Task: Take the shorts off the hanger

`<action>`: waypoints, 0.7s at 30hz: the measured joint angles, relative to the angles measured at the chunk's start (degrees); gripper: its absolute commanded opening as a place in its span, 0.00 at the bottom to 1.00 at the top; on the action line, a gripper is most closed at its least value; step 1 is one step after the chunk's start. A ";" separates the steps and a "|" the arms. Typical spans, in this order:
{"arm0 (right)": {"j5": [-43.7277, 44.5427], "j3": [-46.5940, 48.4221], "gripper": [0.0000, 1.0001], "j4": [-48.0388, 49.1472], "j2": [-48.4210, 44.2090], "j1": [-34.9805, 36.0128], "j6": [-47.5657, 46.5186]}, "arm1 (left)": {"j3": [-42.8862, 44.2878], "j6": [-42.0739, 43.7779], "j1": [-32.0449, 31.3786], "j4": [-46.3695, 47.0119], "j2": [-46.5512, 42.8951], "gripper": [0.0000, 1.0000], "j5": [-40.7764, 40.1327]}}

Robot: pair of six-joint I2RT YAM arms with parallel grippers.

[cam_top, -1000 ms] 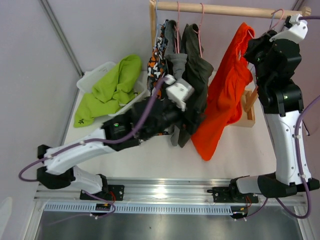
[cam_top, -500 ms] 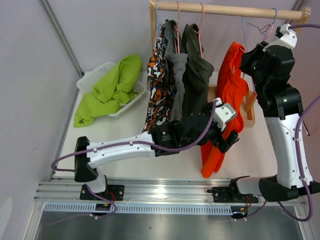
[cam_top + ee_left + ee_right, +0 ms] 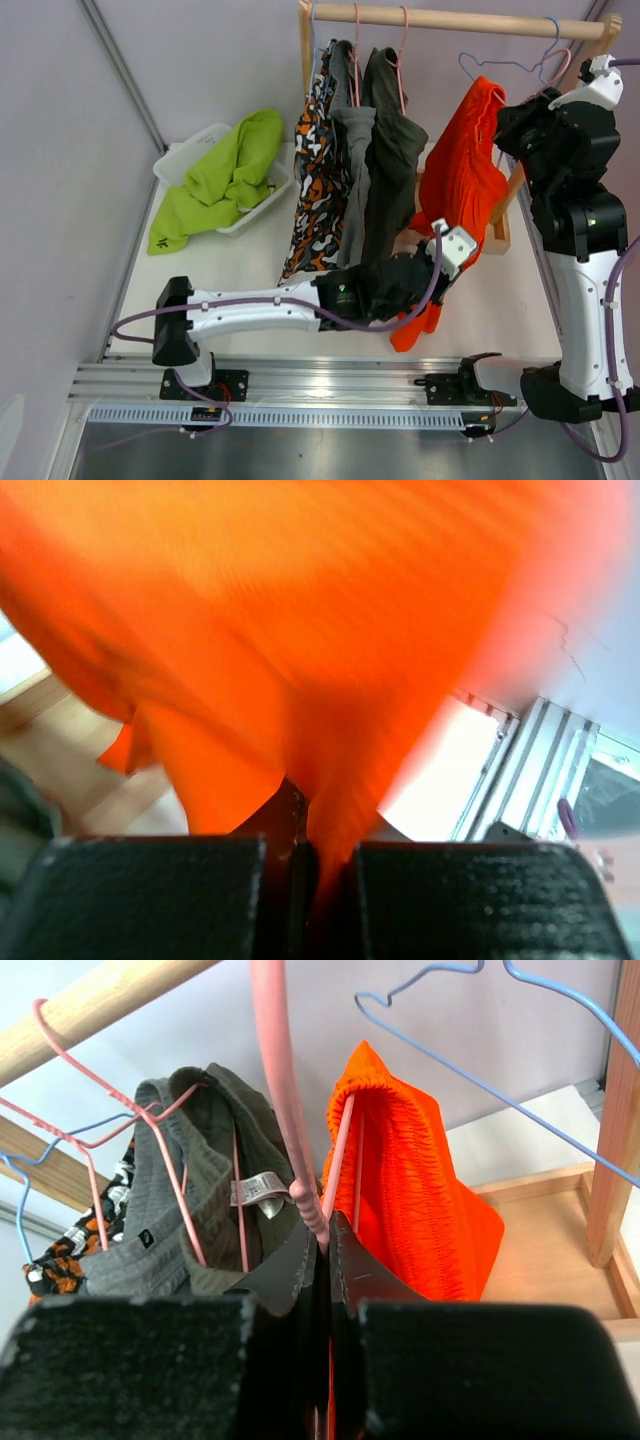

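Observation:
The bright orange shorts (image 3: pixel 468 170) hang from a pink hanger (image 3: pixel 285 1110) at the right end of the wooden rod (image 3: pixel 450 18). My right gripper (image 3: pixel 326 1232) is shut on that hanger's neck, just beside the waistband (image 3: pixel 400 1170); in the top view it (image 3: pixel 508 112) sits against the shorts' top. My left gripper (image 3: pixel 438 288) is shut on the orange shorts above the lower hem, with fabric pinched between its pads (image 3: pixel 430 900). Camouflage shorts (image 3: pixel 318 170) and two dark grey shorts (image 3: pixel 392 150) hang further left. The lime green shorts (image 3: pixel 228 170) lie in a white bin.
An empty blue wire hanger (image 3: pixel 505 65) hangs on the rod beside the orange shorts. The rack's wooden base (image 3: pixel 498 225) stands on the table behind them. The white bin (image 3: pixel 185 150) sits at the back left.
My left arm swung right from the grey shorts to the orange shorts and shut on them above their lower edge. The right arm, holding the hanger, dipped and rose again.

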 measured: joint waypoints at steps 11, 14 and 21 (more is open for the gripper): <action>-7.30 2.73 0.00 -6.71 4.85 -7.93 1.16 | -20.11 -4.28 -20.15 4.33 -12.44 0.00 -16.92; -9.27 2.16 0.00 -8.04 4.13 -8.68 2.43 | -20.57 -5.03 -19.93 3.26 -12.00 0.00 -19.34; -15.91 -8.15 0.00 -8.83 -6.60 -9.53 6.47 | -10.84 -2.36 -12.76 0.31 -5.64 0.00 -19.06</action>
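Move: My left hand already holds the orange shorts low down. Their middle is about 13 cm ahead of it, 5 cm to its right and 4 cm higher; the olive shorts hang roughly 20 cm ahead, 9 cm to the left, 3 cm higher. My right hand grips the pink hanger's hook. From it the orange shorts' middle lies some 4 cm back, 5 cm left and 14 cm below, and the empty blue hanger about 15 cm ahead, 3 cm right, 3 cm higher. With my left fingers still pinching the orange cloth, I pull it quickly back about 13 cm, veering left and down some 5 cm each, away from the hanger, then ease forward again by about half that. My right hand keeps the hook, sinking about 6 cm and tipping down 10 degrees; it edges forward and right first, then draws back. ##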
